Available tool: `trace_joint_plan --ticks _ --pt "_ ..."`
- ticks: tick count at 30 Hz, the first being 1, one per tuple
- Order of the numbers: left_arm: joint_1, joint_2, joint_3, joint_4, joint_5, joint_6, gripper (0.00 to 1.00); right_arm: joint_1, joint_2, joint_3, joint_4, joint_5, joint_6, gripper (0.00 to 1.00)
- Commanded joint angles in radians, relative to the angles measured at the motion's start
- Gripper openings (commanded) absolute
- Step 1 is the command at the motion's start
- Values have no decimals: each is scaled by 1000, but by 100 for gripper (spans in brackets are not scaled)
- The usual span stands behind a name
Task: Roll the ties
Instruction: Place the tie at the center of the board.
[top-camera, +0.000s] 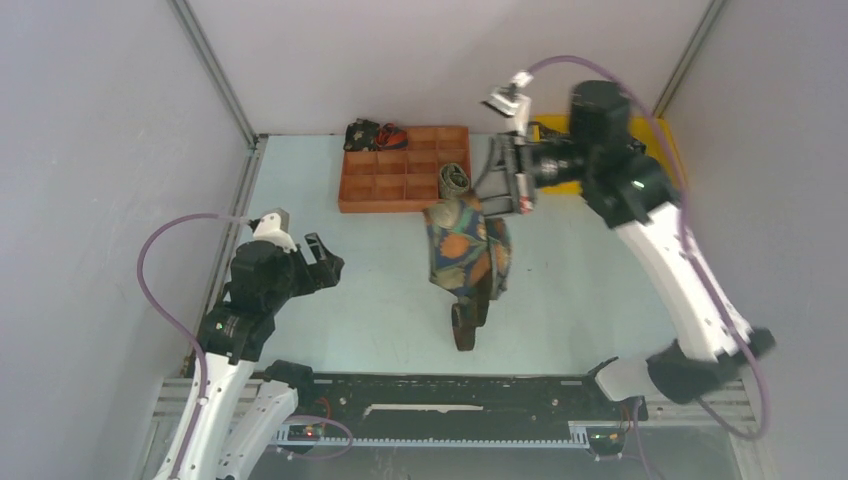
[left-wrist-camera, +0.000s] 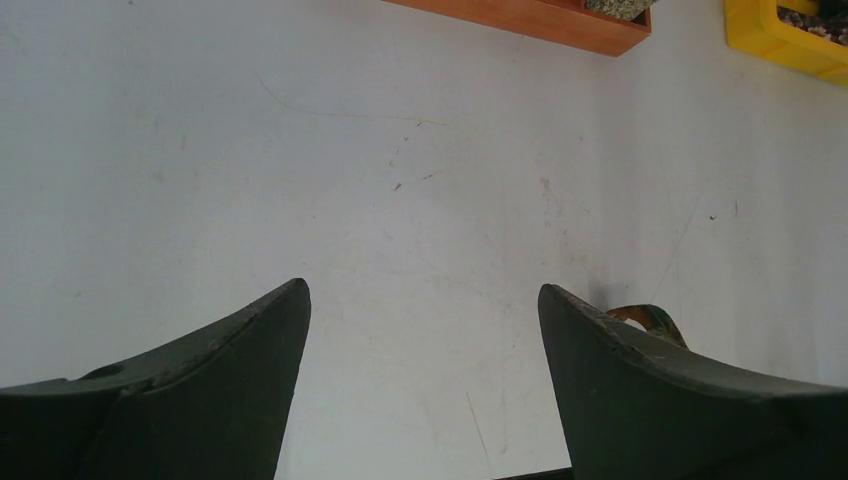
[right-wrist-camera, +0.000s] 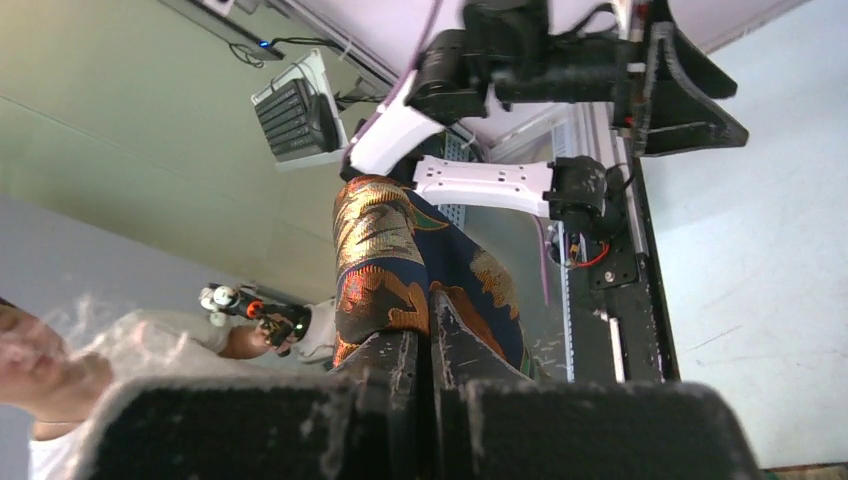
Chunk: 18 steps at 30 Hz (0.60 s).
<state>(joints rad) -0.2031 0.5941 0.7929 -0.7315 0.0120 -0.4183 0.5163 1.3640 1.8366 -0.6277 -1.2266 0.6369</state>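
Observation:
A dark blue tie (top-camera: 465, 250) with orange floral patches hangs from my right gripper (top-camera: 522, 188), which is raised above the table just right of the tray. The tie's narrow end (top-camera: 465, 325) trails on the table. In the right wrist view the gripper (right-wrist-camera: 430, 312) is shut, and the tie (right-wrist-camera: 385, 250) drapes out from between its fingertips. My left gripper (top-camera: 325, 262) stands open over bare table at the left, well apart from the tie. Nothing is between its fingers (left-wrist-camera: 422, 290). A small bit of the tie (left-wrist-camera: 652, 318) peeks out behind the right finger.
An orange compartment tray (top-camera: 405, 190) sits at the back, with an olive rolled tie (top-camera: 455, 180) in one cell. A dark and a red-orange rolled tie (top-camera: 365, 133) lie in the tray's back-left cells. A yellow bin (top-camera: 668, 140) is partly hidden behind the right arm. Walls close in on the sides.

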Motion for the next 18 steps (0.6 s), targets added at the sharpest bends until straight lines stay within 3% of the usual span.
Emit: trace_joint_plan --ticks 1,9,16,17,18 --pt "7 -19 -10 29 2 15 90 82 298 22 76 49 10 0" --pt "10 -66 -6 17 -78 9 90 198 904 338 332 -64 238 0" --pt "11 -81 -7 13 -104 9 90 250 1261 442 912 -105 748 1" --pt "12 -79 -7 14 -103 9 90 255 1293 462 908 -97 754 9" --pt "12 -78 -7 13 -104 9 90 259 1313 486 859 -84 721 29"
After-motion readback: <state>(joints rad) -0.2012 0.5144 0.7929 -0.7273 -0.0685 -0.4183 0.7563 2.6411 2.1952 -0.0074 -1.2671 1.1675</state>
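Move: The right gripper, high over the board with the tie hanging from it, is headed for the open board in front of the orange organizer: about 15 cm ahead, 25 cm to its left and 47 cm below. The organizer's middle is about 38 cm ahead and 17 cm left, the rolled tie in its near right corner 36 cm ahead and 5 cm left. From the left gripper that open spot lies about 7 cm ahead, 7 cm right and 20 cm down. Bring the right gripper down in one fast sweep, about 35 cm, while carrying it some 24 cm left and 15 cm forward; the forward part is done early and the last stretch is mostly down and left. Keep the tie pinched, roll the wrist about 45 degrees and tip the fingers downward. Ease the open left gripper a couple of centimetres up and left. ##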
